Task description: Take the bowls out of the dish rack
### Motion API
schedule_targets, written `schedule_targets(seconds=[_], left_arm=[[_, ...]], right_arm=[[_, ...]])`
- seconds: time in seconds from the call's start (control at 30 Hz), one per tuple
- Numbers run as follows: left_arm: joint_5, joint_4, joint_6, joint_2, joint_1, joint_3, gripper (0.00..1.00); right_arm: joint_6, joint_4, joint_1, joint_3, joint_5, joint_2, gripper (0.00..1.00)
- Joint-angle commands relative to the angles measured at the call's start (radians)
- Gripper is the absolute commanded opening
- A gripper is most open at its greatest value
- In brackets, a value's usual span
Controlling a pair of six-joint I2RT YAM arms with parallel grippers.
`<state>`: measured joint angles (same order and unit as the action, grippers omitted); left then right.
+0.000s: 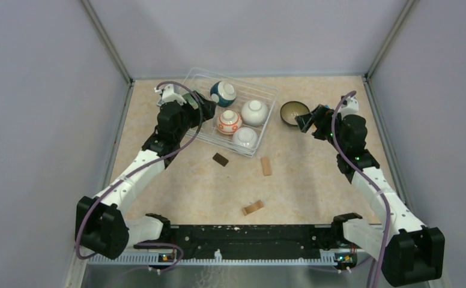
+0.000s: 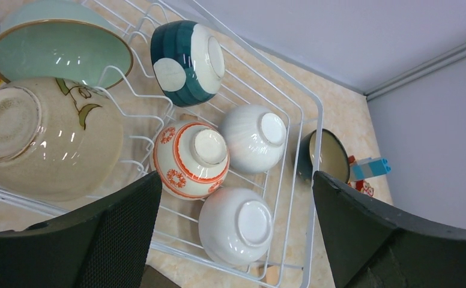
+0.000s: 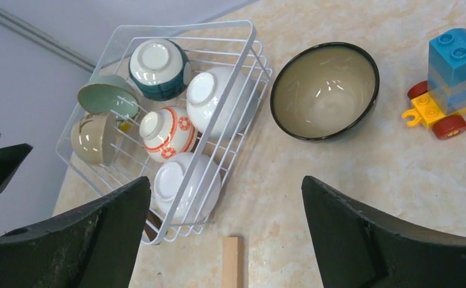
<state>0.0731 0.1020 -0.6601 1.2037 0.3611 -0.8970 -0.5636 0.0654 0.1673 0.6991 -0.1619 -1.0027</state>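
The white wire dish rack [image 1: 266,123] stands at the back of the table. It holds upturned bowls: teal-and-white [image 1: 223,93], orange-patterned [image 1: 229,122], and two white [image 1: 254,112] [image 1: 245,138]. The left wrist view also shows a pale green bowl [image 2: 59,54] and a beige bowl [image 2: 38,138] on their sides. A dark bowl [image 1: 294,113] with a beige inside sits upright on the table right of the rack. My left gripper [image 2: 236,180] hangs open over the rack's left side. My right gripper [image 3: 224,183] is open and empty just right of the dark bowl [image 3: 325,90].
Two light wooden blocks [image 1: 267,165] [image 1: 252,207] and a dark one [image 1: 220,159] lie on the table in front of the rack. A toy brick car [image 3: 450,78] sits near the dark bowl. Grey walls close in the back and sides.
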Motion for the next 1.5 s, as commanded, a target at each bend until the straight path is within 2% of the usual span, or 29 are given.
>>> schedule_targets(seconds=[0.0, 0.23, 0.47, 0.63, 0.77, 1.07, 1.33, 1.47], left_arm=[[0.038, 0.14, -0.095, 0.04, -0.019, -0.002, 0.99], [0.028, 0.189, -0.16, 0.148, -0.049, -0.06, 0.99], [0.089, 0.22, -0.152, 0.153, -0.069, -0.049, 0.99], [0.146, 0.198, -0.208, 0.128, -0.085, -0.011, 0.99], [0.173, 0.177, -0.269, 0.12, -0.116, 0.018, 0.99], [0.117, 0.205, -0.42, 0.181, -0.198, 0.001, 0.99], [0.19, 0.198, -0.46, 0.16, -0.201, 0.001, 0.99], [0.185, 0.165, -0.518, 0.19, -0.201, -0.05, 0.99]], right_arm=[[-0.022, 0.106, -0.003, -0.04, -0.046, 0.079, 0.95], [-0.063, 0.074, -0.003, -0.069, -0.008, 0.093, 0.99], [-0.044, 0.025, -0.003, -0.068, -0.031, 0.121, 0.99], [-0.03, -0.014, -0.003, -0.081, -0.035, 0.144, 0.99], [-0.029, -0.007, -0.004, -0.103, -0.052, 0.164, 0.99], [-0.038, 0.022, -0.004, -0.102, -0.096, 0.162, 0.98], [-0.041, 0.049, -0.003, -0.137, -0.087, 0.197, 0.97], [-0.027, 0.047, -0.003, -0.138, -0.082, 0.194, 0.97]])
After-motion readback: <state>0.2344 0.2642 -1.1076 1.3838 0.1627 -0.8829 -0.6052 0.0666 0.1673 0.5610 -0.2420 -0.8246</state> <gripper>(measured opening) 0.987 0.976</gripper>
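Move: The green bowl, propped on edge at the rack's back left, lies about 8 cm ahead of the left hand, 7 cm to its left and some 12 cm below. The beige bowl stands about 7 cm nearer the robot than the green one; the teal bowl is some 12 cm ahead and 6 cm to the hand's right, the orange-patterned bowl level with it and 8 cm right, all similarly low. From the right hand the green bowl lies roughly 12 cm ahead, 41 cm left and 9 cm below. Empty and wide open, the left hand first reaches forward and dips about 3 cm, then swings mostly left over the rack's left end towards the green bowl, ending about 9 cm left and 7 cm forward while the wrist yaws some 25 degrees counter-clockwise and rolls its left side down about as much. The right hand, also open and empty, draws back about 4 cm, away from the dark bowl already standing on the table. ##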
